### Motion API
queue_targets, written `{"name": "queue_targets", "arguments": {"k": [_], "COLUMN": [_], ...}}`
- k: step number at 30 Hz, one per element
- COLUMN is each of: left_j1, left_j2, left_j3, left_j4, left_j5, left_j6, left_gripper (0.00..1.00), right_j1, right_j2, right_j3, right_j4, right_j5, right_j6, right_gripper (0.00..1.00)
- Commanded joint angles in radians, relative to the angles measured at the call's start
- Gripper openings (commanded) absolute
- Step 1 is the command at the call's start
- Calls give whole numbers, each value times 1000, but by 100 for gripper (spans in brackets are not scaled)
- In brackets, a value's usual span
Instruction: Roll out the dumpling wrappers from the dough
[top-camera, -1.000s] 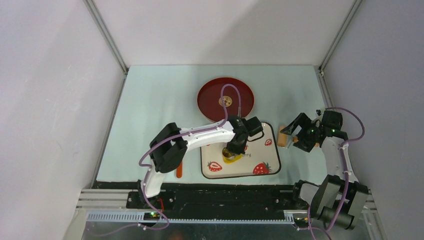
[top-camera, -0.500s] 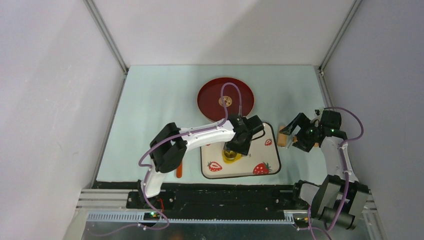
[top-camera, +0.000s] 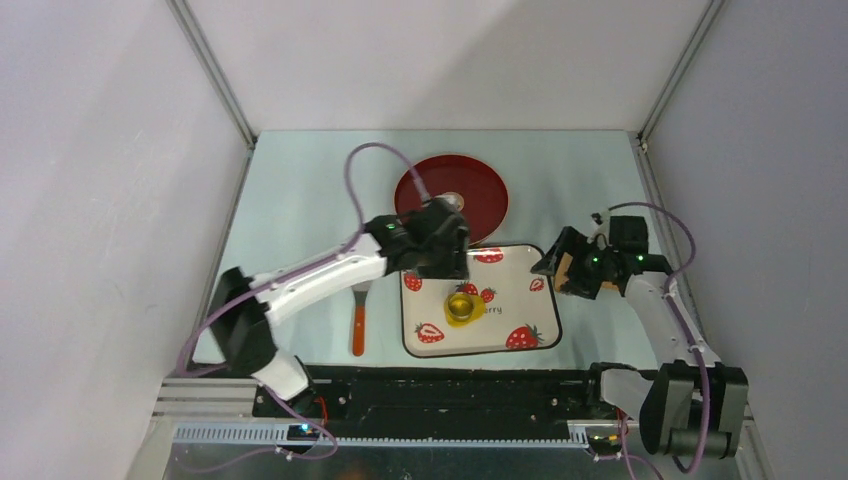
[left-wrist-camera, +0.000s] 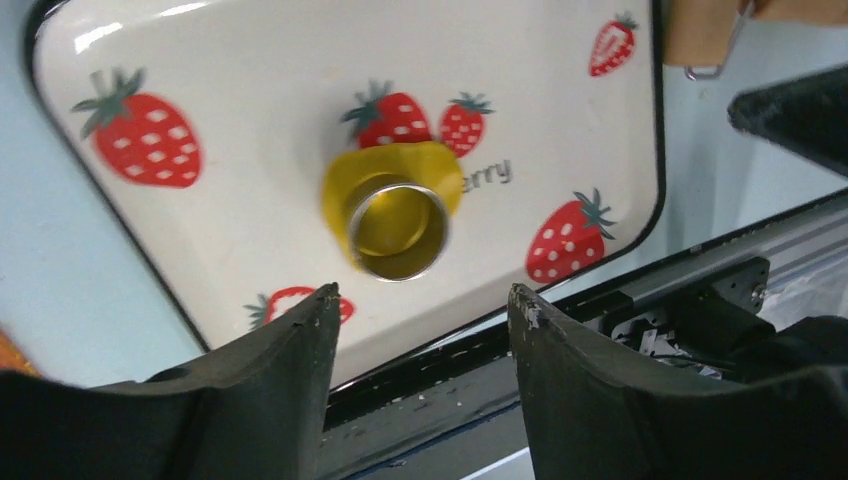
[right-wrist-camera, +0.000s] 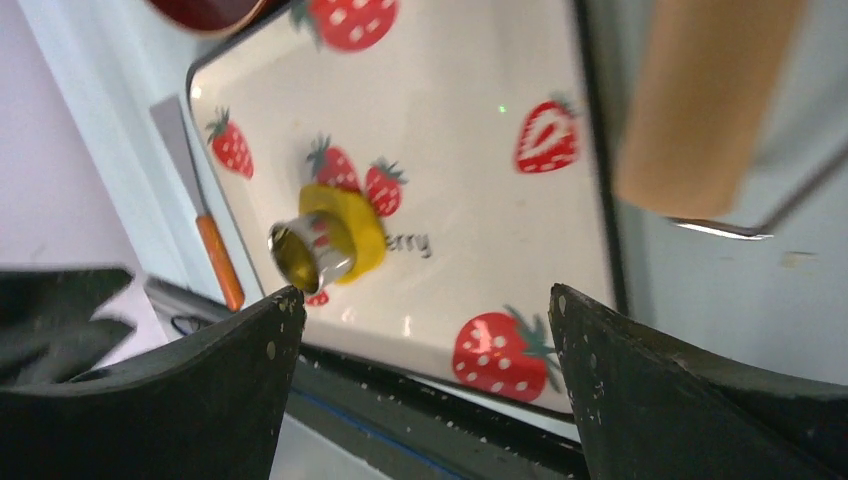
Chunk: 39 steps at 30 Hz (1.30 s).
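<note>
The dough (top-camera: 464, 312) is a flattened yellow patch near the middle of the strawberry-print tray (top-camera: 525, 300). A metal ring cutter (top-camera: 462, 304) stands upright on it, pressed in. In the left wrist view the dough (left-wrist-camera: 390, 172) and the ring cutter (left-wrist-camera: 398, 228) lie beyond my fingertips. My left gripper (top-camera: 445, 260) (left-wrist-camera: 425, 295) hangs open and empty above the tray's far left part. My right gripper (top-camera: 556, 264) (right-wrist-camera: 425, 293) is open and empty over the tray's right edge, and the dough (right-wrist-camera: 352, 228) shows ahead of it. Dumpling wrappers are not in view.
A wooden rolling pin (top-camera: 567, 271) (right-wrist-camera: 700, 100) lies just right of the tray, under my right gripper. A red plate (top-camera: 470, 195) sits behind the tray. An orange-handled scraper (top-camera: 358, 325) (right-wrist-camera: 215, 262) lies left of the tray. The rail runs along the near edge.
My left gripper opened, let go of the ring cutter and rose back toward the far left. The cutter stays on the dough. My right gripper shifted slightly left.
</note>
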Motion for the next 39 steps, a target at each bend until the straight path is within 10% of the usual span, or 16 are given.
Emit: {"name": "queue_targets", "arguments": {"k": [1,9,23,39], "left_j1": [122,230,220,191], "left_j2": [-172,-319,-122,-42], "left_j3": [-268,-609,-564,-540], "left_j4": [205,498,593,594], "left_j5": [162,345,412,403], "left_j6": [-72,-92,-77,-72], "left_gripper": [65,49,38,30], "right_j1": [180,473,599,610], "right_j2": [21,181,373,502], "right_j3": [76,138,145,145], "right_j4": [43,93,197,260], "right_j5": [-1,47,-19,-44], "right_j6": [62,212,301,297], "right_gripper": [94,70,37,25]}}
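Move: The round metal cutter stands on the yellow dough almost under the left gripper, about 3 cm back, 2 cm to its right and 12 cm below; the dough is under it, its middle 1 cm farther right. The red plate is some 22 cm ahead of the left gripper, straight out. From the right gripper the cutter is about 20 cm left, 5 cm back and 7 cm down, while the rolling pin lies roughly 9 cm right, 1 cm ahead and 9 cm down. Bring both grippers in on the cutter from opposite sides, narrowing the fingers on the way. Sweep the right one some 16 cm left and a little back, then down to the cutter's right rim; swing the empty left one out left while sinking, then ease it back right and on down, about 10 cm lower in all, to just left of the cutter. ##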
